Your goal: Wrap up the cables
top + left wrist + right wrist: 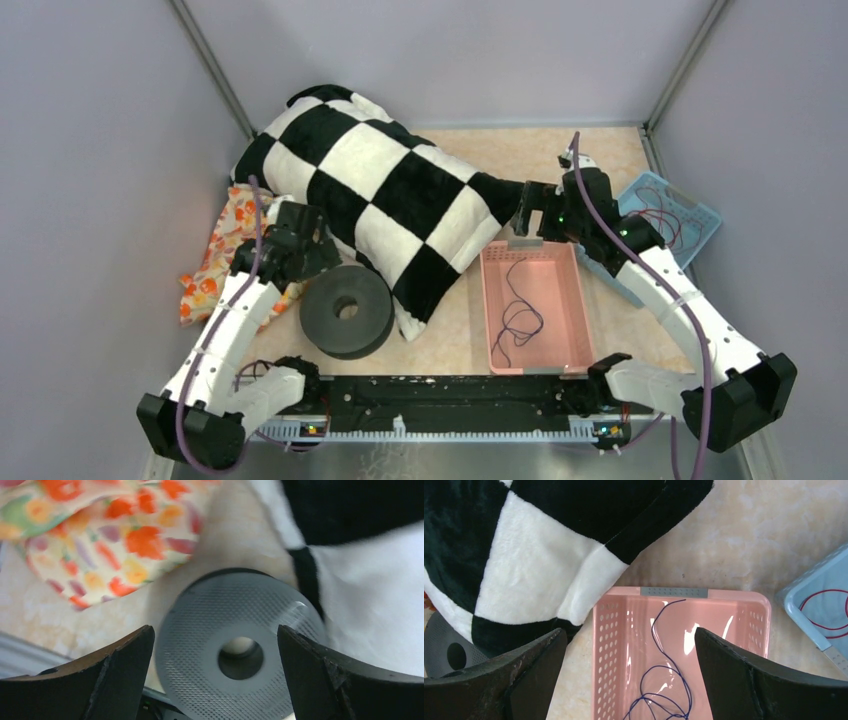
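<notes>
A thin dark blue cable (517,310) (667,652) lies loosely looped on the floor of a pink basket (575,290) (610,645) in the middle of the table. My right gripper (528,210) (630,645) hangs open above the basket's far end, with nothing between its fingers. My left gripper (322,228) (215,645) is open too, held over a grey perforated spool (346,310) (235,650) with a round centre hole, apart from it.
A big black-and-white checked pillow (370,180) (524,545) fills the left back, touching the spool and the pink basket's corner. An orange flowered cloth (215,255) (95,535) lies at far left. A blue basket (700,215) (814,610) with red wire stands at the right.
</notes>
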You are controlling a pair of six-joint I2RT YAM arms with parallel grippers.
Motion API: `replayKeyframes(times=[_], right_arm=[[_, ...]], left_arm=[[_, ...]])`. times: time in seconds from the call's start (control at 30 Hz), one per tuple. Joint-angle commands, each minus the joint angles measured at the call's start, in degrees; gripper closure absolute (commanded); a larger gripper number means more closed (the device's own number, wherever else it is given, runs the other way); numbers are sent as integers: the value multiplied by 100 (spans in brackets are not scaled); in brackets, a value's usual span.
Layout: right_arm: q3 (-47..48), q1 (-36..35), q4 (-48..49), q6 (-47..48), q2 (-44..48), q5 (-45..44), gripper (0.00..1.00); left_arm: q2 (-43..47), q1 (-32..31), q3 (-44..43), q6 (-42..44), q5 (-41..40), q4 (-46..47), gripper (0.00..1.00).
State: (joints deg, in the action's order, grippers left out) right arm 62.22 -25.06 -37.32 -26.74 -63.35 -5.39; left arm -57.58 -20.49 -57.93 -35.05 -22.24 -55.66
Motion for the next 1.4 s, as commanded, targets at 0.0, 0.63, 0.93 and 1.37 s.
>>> replayKeyframes(times=[0.0, 0.63, 0.93, 1.37], right_arm=[[23, -29, 377, 31, 74, 302, 1], [-274, -113, 300, 88, 422, 479, 1], [-276, -1580, 1338, 317, 178, 1509, 1], [188, -2843, 1760, 600, -619, 943, 1]], left_arm=[[202, 1496, 111, -133, 889, -686, 2], [712, 3073, 2104, -1053, 2734, 162, 2], [1441, 3113, 2506, -1249, 3620, 1002, 2], [2151, 3118, 2773, -1432, 4295, 1286, 2]])
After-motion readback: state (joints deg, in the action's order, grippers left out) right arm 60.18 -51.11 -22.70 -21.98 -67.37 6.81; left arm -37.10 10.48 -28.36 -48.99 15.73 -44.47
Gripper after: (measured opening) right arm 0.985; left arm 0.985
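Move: The grey spool's middle lies about 8 cm back, 4 cm right and 14 cm below the left hand. The patterned cloth is about 4 cm ahead and 20 cm left of that hand, the checkered pillow 13 cm ahead and 10 cm right. From the right hand, the spool is some 14 cm back, 37 cm left; the pillow 5 cm ahead, 30 cm left; the pink basket 17 cm back, 3 cm right. Left hand swings left and down, then right against the spool's rim, as right hand moves 17 cm left. ##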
